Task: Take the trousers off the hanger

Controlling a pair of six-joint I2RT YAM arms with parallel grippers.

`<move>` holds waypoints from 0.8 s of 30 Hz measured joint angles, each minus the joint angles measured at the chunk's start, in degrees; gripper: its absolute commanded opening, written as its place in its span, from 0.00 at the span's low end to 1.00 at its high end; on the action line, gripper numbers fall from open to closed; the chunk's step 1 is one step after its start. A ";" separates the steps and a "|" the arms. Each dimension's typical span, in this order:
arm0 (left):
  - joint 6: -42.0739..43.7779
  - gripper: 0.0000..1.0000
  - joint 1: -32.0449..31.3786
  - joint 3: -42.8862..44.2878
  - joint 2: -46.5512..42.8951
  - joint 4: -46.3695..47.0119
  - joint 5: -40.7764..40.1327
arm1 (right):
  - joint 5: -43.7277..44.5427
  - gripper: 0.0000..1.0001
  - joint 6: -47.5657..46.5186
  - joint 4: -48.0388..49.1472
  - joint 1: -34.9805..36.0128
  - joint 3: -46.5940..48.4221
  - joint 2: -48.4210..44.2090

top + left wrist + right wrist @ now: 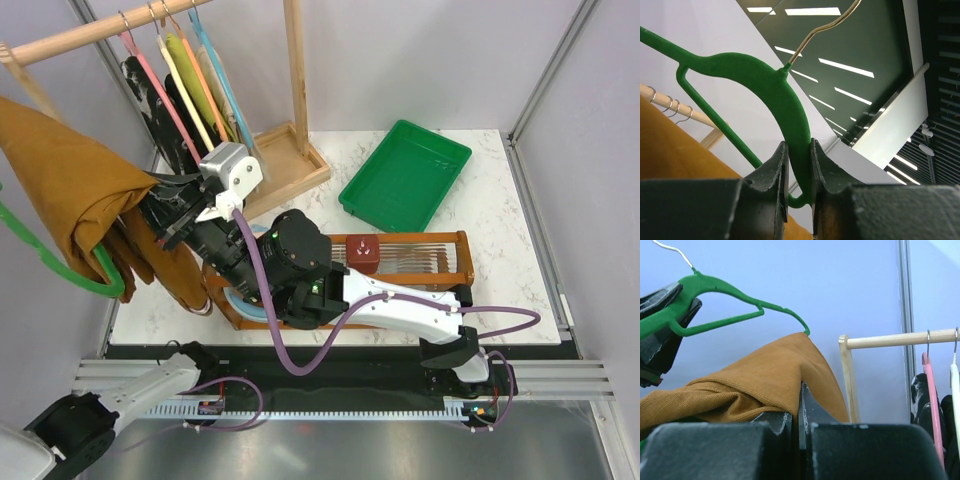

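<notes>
The rust-brown trousers [70, 175] hang bunched over the thin green hanger [60, 268] at the far left, held up in the air. In the left wrist view my left gripper [799, 167] is shut on the hanger [765, 80] just below its metal hook, with the trousers [670, 160] beneath. The left gripper itself lies outside the top view. My right gripper [800, 390] is shut on a fold of the trousers [760, 375]. It meets the cloth's right side in the top view [160, 200]. The hanger [715, 287] rises above the cloth.
A wooden rail [100, 30] carries pink [150, 85], yellow, orange and blue hangers and a black garment [160, 115] just behind the right arm. A green tray [405, 175] lies at the back right. A wooden crate [410, 262] stands mid-table.
</notes>
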 measured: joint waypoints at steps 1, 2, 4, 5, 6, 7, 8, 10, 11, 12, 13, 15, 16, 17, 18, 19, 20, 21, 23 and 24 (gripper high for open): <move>0.00 0.02 -0.35 -0.11 -0.37 -0.37 -0.39 | 0.15 0.00 0.00 0.28 0.00 0.00 0.00; 0.00 0.02 -0.63 -0.15 -0.66 -0.68 -0.83 | 0.17 0.01 0.00 0.35 0.00 0.00 0.00; 0.00 0.02 -1.20 0.13 -0.79 -1.01 -1.29 | 0.17 0.00 0.02 0.28 0.00 0.00 0.00; 0.02 0.02 -1.53 0.66 -0.63 -1.40 -1.46 | 0.15 0.00 0.02 0.20 0.00 0.00 0.00; 0.07 0.02 -1.88 1.16 -0.48 -1.75 -1.75 | 0.15 0.00 0.02 0.13 0.00 0.00 0.00; 0.15 0.02 -2.19 1.60 -0.35 -1.92 -2.19 | 0.15 0.00 0.04 0.09 0.00 -0.02 0.00; 0.20 0.02 -2.58 2.05 -0.20 -1.99 -2.75 | 0.11 0.00 0.04 0.07 0.00 -0.02 0.00; 0.22 0.02 -3.48 2.56 -0.20 -2.05 -3.74 | -0.04 0.00 0.04 0.04 0.02 -0.02 0.00; 0.22 0.02 -3.96 2.73 -0.20 -2.05 -4.15 | -0.11 0.00 0.02 0.02 0.07 -0.02 0.00; 0.20 0.02 -4.31 2.86 -0.20 -2.05 -4.46 | -0.13 0.00 -0.02 0.00 0.11 -0.02 0.00; 0.20 0.02 -4.81 2.93 -0.20 -2.05 -4.87 | -0.20 0.00 -0.04 -0.04 0.13 -0.02 0.00; 0.17 0.02 -5.46 2.93 -0.20 -2.05 -5.57 | -0.35 0.02 -0.07 -0.02 0.13 -0.44 -0.11; 0.15 0.02 -5.66 2.93 -0.17 -2.05 -5.70 | -0.48 0.06 -0.04 0.02 0.13 -0.92 -0.24; 0.15 0.02 -5.86 3.04 -0.07 -2.01 -5.86 | -0.68 0.14 0.00 0.02 0.13 -1.49 -0.46; 0.15 0.02 -5.97 3.10 0.02 -1.99 -5.90 | -1.05 0.18 0.26 -0.07 0.13 -2.19 -0.68; 0.15 0.02 -6.14 3.54 0.28 -1.97 -6.12 | -1.42 0.24 0.61 -0.22 0.13 -2.82 -0.87; 0.15 0.02 -6.27 4.22 0.76 -1.79 -6.29 | -1.84 0.27 0.94 -0.55 0.15 -3.30 -0.98; 0.15 0.02 -6.38 4.72 1.11 -1.62 -6.47 | -2.32 0.30 1.29 -0.85 0.20 -3.74 -1.11; 0.15 0.02 -6.75 5.64 1.73 -1.14 -6.86 | -3.15 0.36 1.79 -1.60 0.35 -4.98 -1.70; 0.15 0.02 -6.99 5.86 1.92 -0.76 -7.04 | -3.61 0.39 2.05 -2.14 0.39 -5.79 -2.12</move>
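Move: The right hand already pinches the brown trousers' edge. Their bulk, still draped over the green hanger, lies about 8 cm to its left and 2 cm ahead, at about its height. The hanger's near end is some 8 cm back, 4 cm left and 4 cm lower; the rail's left end is 18 cm ahead, 16 cm left and a little higher. From the left hand, which grips the hanger, the trousers' bulk lies some 10 cm right, 5 cm ahead and 8 cm below. Draw the left gripper about 2.5 cm to the left with the hanger kept pinched, rolling its left side down slightly, while the right hand first holds the trousers in place. Then open the right fingers to about a third to let go of the cloth, and sink some 2.5 cm while easing left and a little back, the fabric staying between the fingers. ##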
